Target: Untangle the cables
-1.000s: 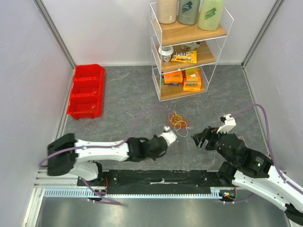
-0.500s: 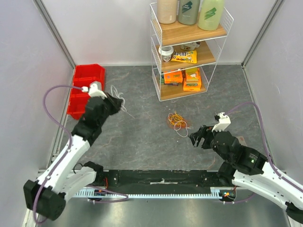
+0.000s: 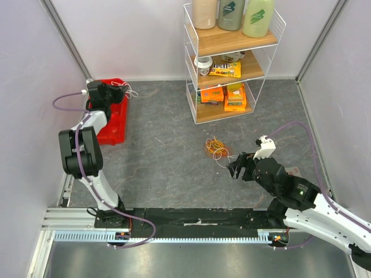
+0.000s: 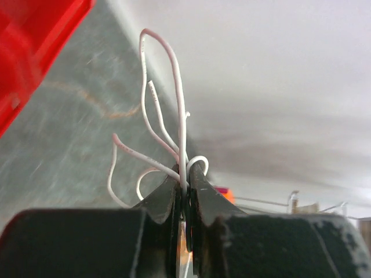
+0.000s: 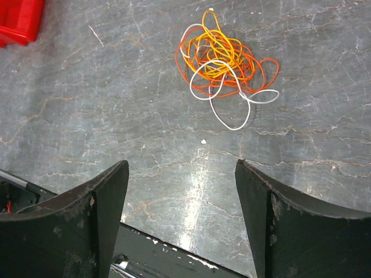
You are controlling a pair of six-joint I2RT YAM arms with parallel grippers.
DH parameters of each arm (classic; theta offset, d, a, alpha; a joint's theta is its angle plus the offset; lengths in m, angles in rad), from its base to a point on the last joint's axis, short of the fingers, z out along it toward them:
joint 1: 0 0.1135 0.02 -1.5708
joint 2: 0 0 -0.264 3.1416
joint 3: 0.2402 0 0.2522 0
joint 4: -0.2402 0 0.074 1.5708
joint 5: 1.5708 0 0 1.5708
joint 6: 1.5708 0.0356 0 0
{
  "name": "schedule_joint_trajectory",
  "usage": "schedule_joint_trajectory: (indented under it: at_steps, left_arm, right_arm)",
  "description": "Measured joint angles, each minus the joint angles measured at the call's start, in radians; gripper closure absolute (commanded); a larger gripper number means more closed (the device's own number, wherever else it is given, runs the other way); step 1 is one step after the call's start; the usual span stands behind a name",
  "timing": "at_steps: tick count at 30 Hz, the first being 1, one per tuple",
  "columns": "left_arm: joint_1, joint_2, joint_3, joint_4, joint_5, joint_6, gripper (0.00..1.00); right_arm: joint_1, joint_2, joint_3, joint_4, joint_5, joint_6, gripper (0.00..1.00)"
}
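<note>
My left gripper [image 3: 119, 91] is shut on a white cable [image 4: 168, 124] and holds it in the air over the red bin [image 3: 113, 119] at the far left; the cable's loops stick out past the fingertips [image 4: 200, 179]. The white cable also shows in the top view [image 3: 127, 88]. A tangle of orange, yellow and white cables [image 3: 216, 147] lies on the table's middle; it also shows in the right wrist view [image 5: 223, 63]. My right gripper [image 3: 237, 168] is open and empty, just near and to the right of that tangle, above the table [image 5: 116, 104].
A white wire shelf rack [image 3: 232, 63] with bottles and boxes stands at the back. The red bin lies along the left wall. Purple arm cables [image 3: 295, 130] trail from both wrists. A black rail [image 3: 191, 220] runs along the near edge.
My left arm has swung from the table's middle far out to the back left, carrying the white cable over the red bin. My right gripper has edged left toward the tangle.
</note>
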Motion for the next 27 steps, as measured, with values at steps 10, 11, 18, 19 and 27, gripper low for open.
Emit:
schedule_joint_trajectory:
  at_steps: [10, 11, 18, 19, 27]
  left_arm:
    - [0.07, 0.315, 0.36, -0.003, 0.021, -0.157, 0.98]
    - [0.074, 0.336, 0.386, -0.008, 0.011, -0.165, 0.98]
    - [0.083, 0.388, 0.435, -0.137, -0.115, -0.176, 0.65]
    - [0.084, 0.389, 0.445, -0.162, -0.134, -0.175, 0.52]
    - [0.09, 0.392, 0.555, -0.306, -0.255, -0.126, 0.11]
  right_arm:
    - [0.0, 0.16, 0.04, 0.016, 0.002, -0.032, 0.17]
    - [0.0, 0.178, 0.048, 0.019, 0.001, -0.038, 0.17]
    - [0.0, 0.228, 0.065, 0.038, -0.007, -0.05, 0.17]
    - [0.0, 0.224, 0.065, 0.039, -0.008, -0.05, 0.17]
    - [0.0, 0.201, 0.065, 0.043, -0.036, -0.039, 0.17]
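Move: Ahead and to the left of the left hand, whose shut fingers hold the white cable, the red tray's far compartment lies about 8 cm forward, 9 cm left and 16 cm below; the tray's middle compartment is some 10 cm left and 3 cm back. From the open right hand, the orange-yellow cable pile is roughly 12 cm ahead, 6 cm left and 17 cm down, with the shelf's lowest board about 20 cm beyond the pile. Carrying the white cable forward and left over the red tray's far compartment, the left hand goes about 9 cm out and 11 cm left, sinking a few centimetres and swinging some 20 degrees counter-clockwise, then spreads its fingers wide and lets go of the cable, still drifting left. The open right hand edges left and dips slightly towards the cable pile, touching nothing. ##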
